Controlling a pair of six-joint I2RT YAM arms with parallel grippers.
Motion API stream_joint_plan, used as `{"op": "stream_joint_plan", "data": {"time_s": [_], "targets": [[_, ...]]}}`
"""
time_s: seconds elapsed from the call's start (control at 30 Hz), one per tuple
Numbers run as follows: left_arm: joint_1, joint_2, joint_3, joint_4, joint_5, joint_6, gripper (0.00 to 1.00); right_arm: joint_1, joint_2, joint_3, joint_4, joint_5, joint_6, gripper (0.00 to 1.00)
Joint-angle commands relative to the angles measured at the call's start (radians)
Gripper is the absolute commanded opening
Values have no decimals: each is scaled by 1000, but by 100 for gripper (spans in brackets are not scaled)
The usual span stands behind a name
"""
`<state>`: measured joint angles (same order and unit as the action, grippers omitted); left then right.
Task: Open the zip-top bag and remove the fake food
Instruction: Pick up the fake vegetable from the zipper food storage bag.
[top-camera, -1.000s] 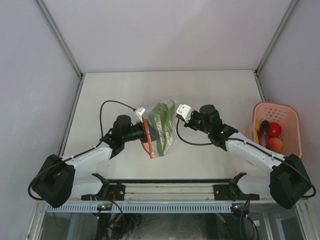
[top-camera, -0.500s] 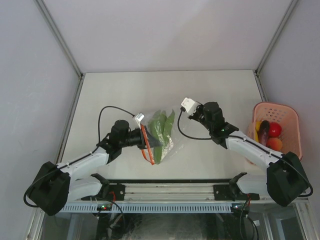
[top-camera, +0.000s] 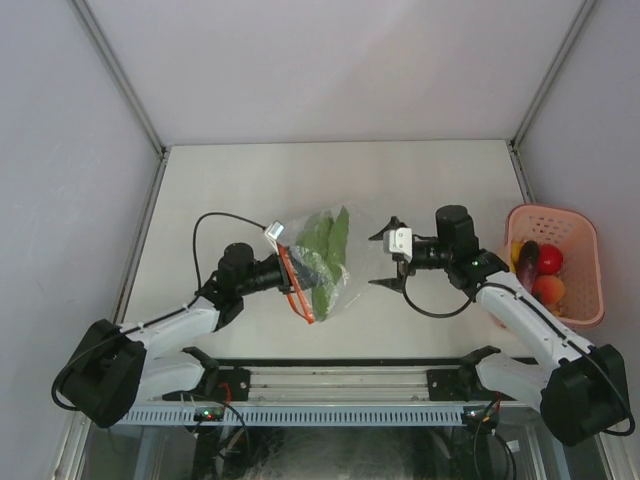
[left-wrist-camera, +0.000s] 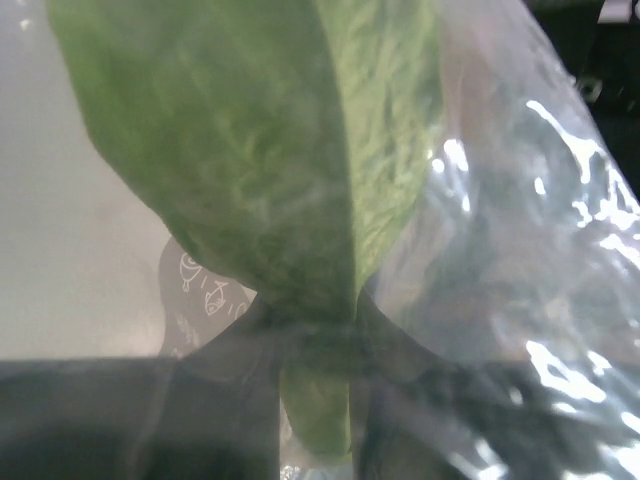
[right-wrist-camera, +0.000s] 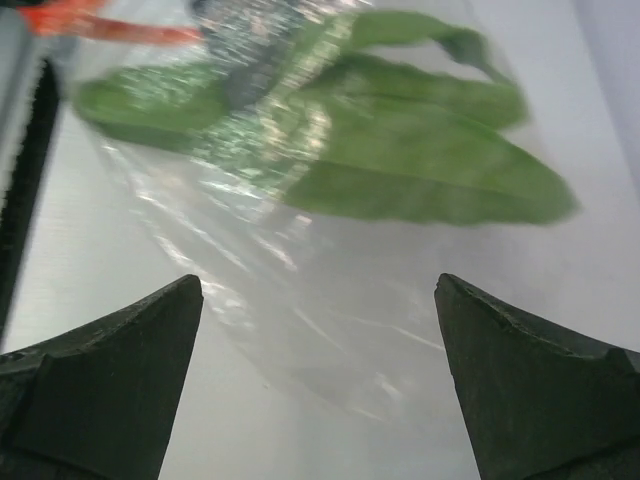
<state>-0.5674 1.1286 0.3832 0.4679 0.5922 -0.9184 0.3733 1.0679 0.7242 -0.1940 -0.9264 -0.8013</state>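
Note:
The clear zip-top bag (top-camera: 325, 275) hangs at the table's middle, its red-orange zip strip (top-camera: 296, 290) at the left edge. My left gripper (top-camera: 284, 268) reaches in past that edge and is shut on the green food. In the left wrist view the plastic (left-wrist-camera: 520, 230) drapes over the dark fingers (left-wrist-camera: 215, 390), with a green stem between them. Long green fake food (top-camera: 322, 243) lies inside the bag (right-wrist-camera: 300, 300). My right gripper (top-camera: 386, 258) stands open just right of the bag, apart from it. Its view looks between its fingertips (right-wrist-camera: 175, 305) at the green leaves (right-wrist-camera: 420, 170).
A pink perforated basket (top-camera: 590, 290) stands at the right edge with red, orange, yellow and dark purple toy pieces (top-camera: 547, 260) inside. Black cables loop off both wrists. A metal rail runs along the near edge.
My right gripper has gone from shut to wide open, turned, and now faces the bag. The left gripper has barely moved, keeping its hold on the green food.

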Motion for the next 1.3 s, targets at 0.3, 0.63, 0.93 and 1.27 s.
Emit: {"op": "stream_joint_plan", "data": {"time_s": [0.3,0.63,0.93,1.27], "targets": [[-6,-16,3,349,-265,76,0,-14,-8,-29,169,-52,203,99],[-128,-88,-29,595,-454,424,0,-170,162,-158,1001,-117,1334,99],[-173,77,32,904,-418,397,0,-101,104,-157,1241,-33,1760,99],[-258,108,104,908,-387,394,0,-97,241,-88,1468,-14,1945,98]]}}
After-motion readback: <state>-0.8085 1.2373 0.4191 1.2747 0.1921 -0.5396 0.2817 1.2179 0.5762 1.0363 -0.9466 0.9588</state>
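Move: The left hand already pinches the leafy fake vegetable near its stem; the vegetable's middle lies about 5 cm ahead and 2 cm to the right of this hand, and the orange zipper about 5 cm left and 2 cm back. From the open right hand, the bag's closed end is roughly 3 cm left and 1 cm ahead, the vegetable about 11 cm left and 1 cm ahead, both slightly lower. Left lifts the still-pinched vegetable and bag about 14 cm, rolling some 50 degrees; open right hand rises alongside. ##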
